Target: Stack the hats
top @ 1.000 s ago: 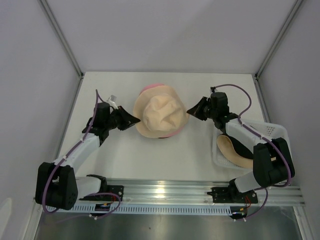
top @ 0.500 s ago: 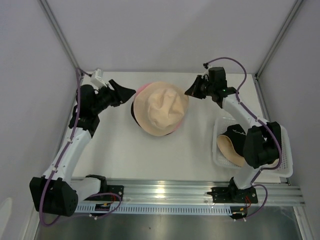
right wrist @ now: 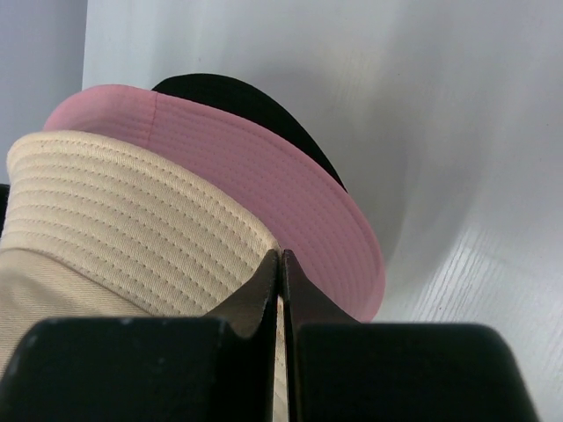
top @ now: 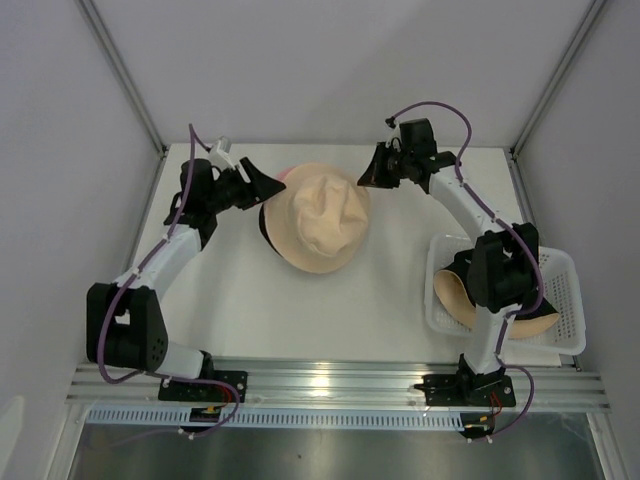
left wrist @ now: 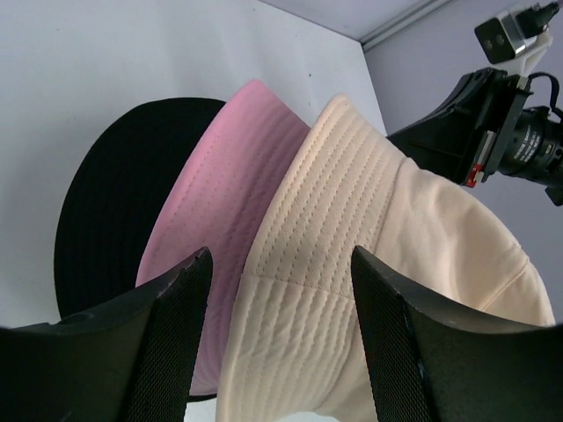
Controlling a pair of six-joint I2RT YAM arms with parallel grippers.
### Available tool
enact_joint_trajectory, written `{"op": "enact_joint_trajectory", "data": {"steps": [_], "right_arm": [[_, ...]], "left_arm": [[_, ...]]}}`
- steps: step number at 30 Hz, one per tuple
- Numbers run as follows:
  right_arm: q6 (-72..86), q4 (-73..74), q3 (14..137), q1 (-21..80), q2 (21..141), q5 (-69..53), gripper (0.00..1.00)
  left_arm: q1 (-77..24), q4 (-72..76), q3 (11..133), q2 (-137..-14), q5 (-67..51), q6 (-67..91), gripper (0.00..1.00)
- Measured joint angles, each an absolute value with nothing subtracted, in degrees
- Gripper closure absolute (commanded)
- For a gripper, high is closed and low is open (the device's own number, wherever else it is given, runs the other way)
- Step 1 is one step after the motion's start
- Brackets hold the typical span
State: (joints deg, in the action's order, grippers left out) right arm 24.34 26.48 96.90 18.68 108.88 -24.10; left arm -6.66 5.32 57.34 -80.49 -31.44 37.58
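A stack of hats lies at the table's middle: a beige hat (top: pixel 320 215) on top, a pink hat (left wrist: pixel 237 176) under it, and a black hat (left wrist: pixel 114 202) at the bottom. My left gripper (top: pixel 262 187) is open at the stack's left edge, and its jaws frame the beige brim (left wrist: pixel 299 290) without touching it (left wrist: pixel 280 255). My right gripper (top: pixel 368 180) is shut at the stack's upper right. Its tips (right wrist: pixel 281 255) sit at the edge of the beige brim (right wrist: pixel 132 211), just above the pink brim (right wrist: pixel 264 176). The brim's edge is pinched between the jaws.
A white mesh basket (top: pixel 562 268) stands at the right near the right arm's base. It holds another beige hat (top: pixel 462 297) and a black hat (top: pixel 470 268). Grey walls enclose the table on three sides.
Both grippers have moved from the brim's sides toward the back of the table. The beige hat has shifted slightly toward the back, and the black hat now shows at the stack's left.
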Motion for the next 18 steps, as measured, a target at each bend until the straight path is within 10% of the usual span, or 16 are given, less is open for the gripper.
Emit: {"op": "enact_joint_trajectory", "data": {"steps": [6,12,18], "right_arm": [[23.42,28.58,100.79,19.4,111.18,-24.05,1.0],[23.24,30.44,104.88,19.64,113.51,-23.99,1.0],[23.24,32.16,107.48,20.27,115.79,-23.22,1.0]], "left_arm": [[-6.66,9.06,57.34,-84.64,-34.87,39.03,0.35],[-6.55,12.95,57.32,-86.87,-37.89,42.41,0.96],[-6.5,10.5,57.39,-87.48,-33.89,45.32,0.99]]}}
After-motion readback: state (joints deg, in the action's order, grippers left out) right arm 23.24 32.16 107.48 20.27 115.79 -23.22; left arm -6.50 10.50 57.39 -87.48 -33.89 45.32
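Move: The left hand's open fingers straddle the beige hat's left brim, whose edge lies about 1 cm ahead, 2 cm to the right and 2 cm below. The pink hat underneath has its middle some 5 cm back, 8 cm right and 8 cm lower than that hand; the black hat lies likewise 5 cm back and 8 cm right, about 13 cm down. From the right hand, already holding the far right brim, the beige hat's middle is about 7 cm back, 9 cm left and a little below. The left hand eases down about 2.5 cm in all, going forward and to the right as it sinks, and its fingers stay open over the beige brim before snapping shut to pinch its edge beside the pink brim, after which the hand sinks a last centimetre, tipping a few degrees down and drifting slightly back left. Meanwhile the right hand keeps its shut grip on the far right brim and carries it some 2.5 cm forward and left, staying at nearly the same height. ##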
